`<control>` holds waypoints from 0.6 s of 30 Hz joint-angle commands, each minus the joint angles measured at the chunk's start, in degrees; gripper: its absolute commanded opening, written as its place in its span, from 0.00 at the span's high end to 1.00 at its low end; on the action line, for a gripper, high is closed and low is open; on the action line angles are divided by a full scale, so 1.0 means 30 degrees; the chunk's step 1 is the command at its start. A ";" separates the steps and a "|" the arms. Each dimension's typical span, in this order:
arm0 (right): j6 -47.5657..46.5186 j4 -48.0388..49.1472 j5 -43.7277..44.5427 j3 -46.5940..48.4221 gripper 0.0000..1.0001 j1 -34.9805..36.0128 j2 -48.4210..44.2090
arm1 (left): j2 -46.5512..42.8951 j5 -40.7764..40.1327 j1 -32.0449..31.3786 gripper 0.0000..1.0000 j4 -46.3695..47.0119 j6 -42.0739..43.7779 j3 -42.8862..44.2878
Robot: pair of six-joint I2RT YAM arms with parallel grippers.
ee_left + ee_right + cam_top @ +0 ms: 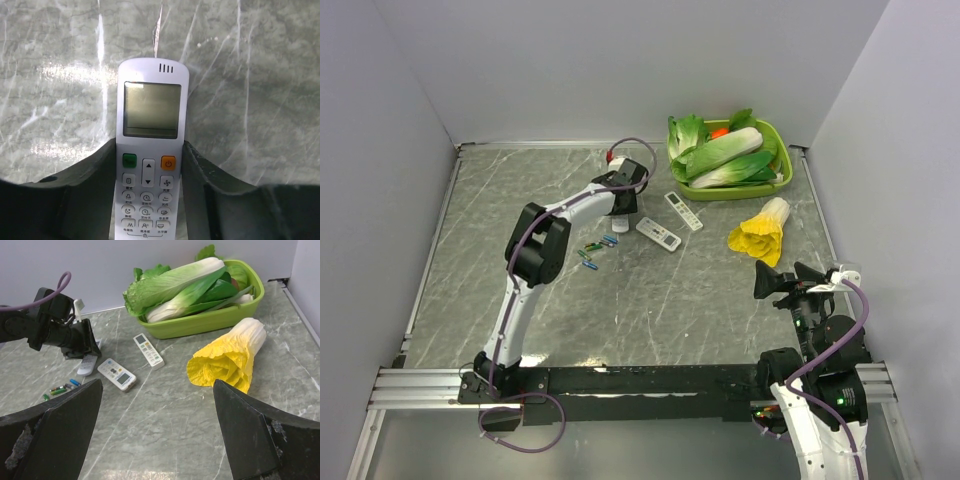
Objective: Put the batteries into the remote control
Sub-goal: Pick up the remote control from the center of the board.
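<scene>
The remote control (151,110) is slim and white, face up on the marble, with a greyish display above a green and an orange button. My left gripper (150,148) is shut on it, one dark finger pressed against each long side. From above, that gripper (621,203) hovers at the table's far middle, with the remote's end (620,226) poking out below it. The batteries (610,240) lie just to the left, blue cells mixed with green ones (591,246); they also show as a small cluster (75,382). My right gripper (157,435) stands wide open over bare table at the near right.
Two longer white remotes (658,234) (684,211) lie right of the left gripper. A green basket (785,175) of leafy vegetables stands at the back right. A yellow cabbage (760,232) lies in front of it. Walls close in the table on three sides.
</scene>
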 commanded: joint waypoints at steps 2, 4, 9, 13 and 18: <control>-0.0047 -0.0025 -0.0319 0.0215 0.00 0.0144 -0.3020 | -0.1712 0.1426 0.0289 0.78 -0.0069 -0.0131 -0.1166; -0.0076 -0.0025 -0.0437 0.0332 0.00 0.0173 -0.2904 | -0.2765 0.2358 0.0669 0.81 0.0573 -0.0131 -0.1692; -0.0046 -0.0142 -0.1574 0.0858 0.00 0.0173 -0.2085 | -0.6332 0.5814 0.1607 0.93 0.3148 -0.0394 -0.4267; -0.0106 -0.0229 -0.3217 0.1619 0.00 0.0144 -0.0477 | -0.9180 0.9829 0.2604 0.99 0.7068 -0.1242 -0.8274; 0.0275 -0.0172 -0.5763 0.2352 0.00 0.0115 0.1662 | -1.2428 1.4099 0.2897 0.99 0.9886 -0.2674 -1.1651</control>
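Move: My left hand already has the remote between its fingers, down at the board; the remote's middle is about 1 cm back of the hand point and level with it sideways. From my left hand, a second remote lies some 8 cm right and 8 cm back, a third 15 cm right and 1 cm back, and the batteries 7 cm left and 13 cm back. From my right hand, the gripped remote is roughly 31 cm ahead, 28 cm left and 25 cm below. Keeping the remote pinched by its sides, my left hand first eases back and a little left with hardly any rise, then climbs fast, ending about 11 cm up and 5 cm back, while its left side rolls down almost 30 degrees so the fingertips swing rightward. Late on, my empty, open right hand shifts a few centimetres left, up and back, turning slightly counter-clockwise. ##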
